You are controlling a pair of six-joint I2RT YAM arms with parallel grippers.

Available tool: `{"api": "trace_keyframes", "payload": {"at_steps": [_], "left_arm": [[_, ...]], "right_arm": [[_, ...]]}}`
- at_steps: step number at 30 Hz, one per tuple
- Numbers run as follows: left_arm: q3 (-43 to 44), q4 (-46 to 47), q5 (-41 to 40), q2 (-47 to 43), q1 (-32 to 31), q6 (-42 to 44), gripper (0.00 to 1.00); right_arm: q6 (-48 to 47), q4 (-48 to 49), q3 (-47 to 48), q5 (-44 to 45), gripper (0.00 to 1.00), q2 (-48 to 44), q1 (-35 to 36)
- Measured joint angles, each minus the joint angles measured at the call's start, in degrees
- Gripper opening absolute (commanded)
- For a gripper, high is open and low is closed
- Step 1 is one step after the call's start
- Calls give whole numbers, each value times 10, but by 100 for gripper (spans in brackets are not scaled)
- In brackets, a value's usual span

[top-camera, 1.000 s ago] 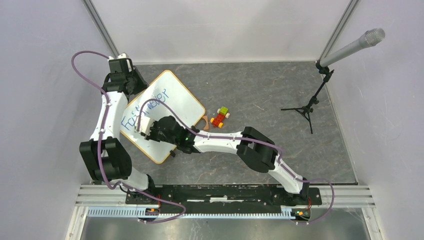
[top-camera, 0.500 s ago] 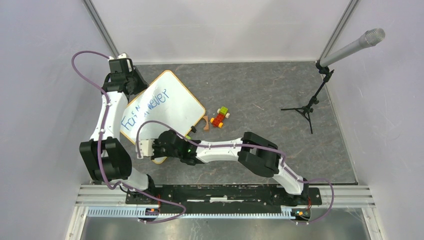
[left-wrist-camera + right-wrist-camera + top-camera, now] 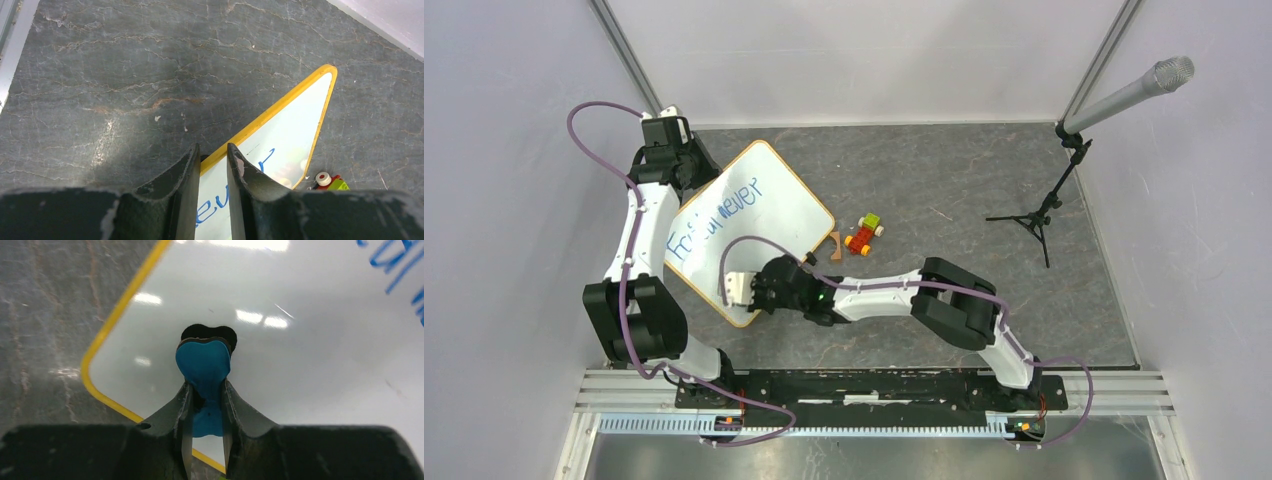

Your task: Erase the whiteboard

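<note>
The whiteboard (image 3: 769,205) lies tilted on the grey table, white with an orange-yellow rim and blue handwriting (image 3: 714,220) across it. My left gripper (image 3: 686,172) is at its far-left edge. In the left wrist view its fingers (image 3: 187,170) are closed astride the rim of the board (image 3: 295,130). My right gripper (image 3: 742,290) is over the board's near corner, shut on a blue eraser (image 3: 203,362) that presses on the white surface (image 3: 310,350). Blue writing (image 3: 395,270) shows at the top right of that view.
A small toy car of coloured blocks (image 3: 864,234) and a brown piece (image 3: 835,243) lie just right of the board. A microphone (image 3: 1129,92) on a black tripod stand (image 3: 1039,215) is at the far right. Frame walls close in the table.
My right gripper with the eraser has swept from the board's middle toward the near edge, then right to the near corner. The left arm and the board have not moved.
</note>
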Motion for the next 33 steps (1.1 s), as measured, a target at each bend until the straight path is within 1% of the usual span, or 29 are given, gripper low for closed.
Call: {"api": "trace_keyframes", "payload": {"at_steps": [3,8,11,13,18,20,26,33], "left_arm": [[0,1,1,0,0,0,33],[0,2,8,0,0,0,32],[0,2,9,0,0,0,32],[0,2,9,0,0,0,32],[0,1,9,0,0,0,32],[0,1,9,0,0,0,32],[0,1,8,0,0,0,32],[0,0,8,0,0,0,32]], "right_arm": [[44,10,-16,1,23,-11,-29],[114,19,-11,-3,24,-18,-79],[134,-4,26,-1,24,-11,-89],[137,-20,74,4,24,7,-88],[118,-59,208,19,25,65,-64],[105,-68,242,20,25,82,-50],[56,-87,253,16,25,91,-16],[7,-109,260,10,25,96,5]]}}
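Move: The eraser is already in the right hand, on the slanted whiteboard. The blue word "Faith" lies about 10 cm ahead of this hand, 7 cm to its left and 10 cm higher up the slope; "never" is some 17 cm ahead, 2 cm to the right and 8 cm up. The board's near corner is roughly 6 cm back and 1 cm left, 3 cm lower. From the left hand, "Faith" lies about 10 cm back, 5 cm left and 4 cm below. Keeping the eraser on the sloping board, the right hand rubs a wide arc: forward about 9 cm and slightly right, turning some 15 degrees clockwise, then left and back round the lower side of "Faith", climbing with the slope and undoing the turn. The pinch stays shut while the left hand stays at the board's upper edge. ##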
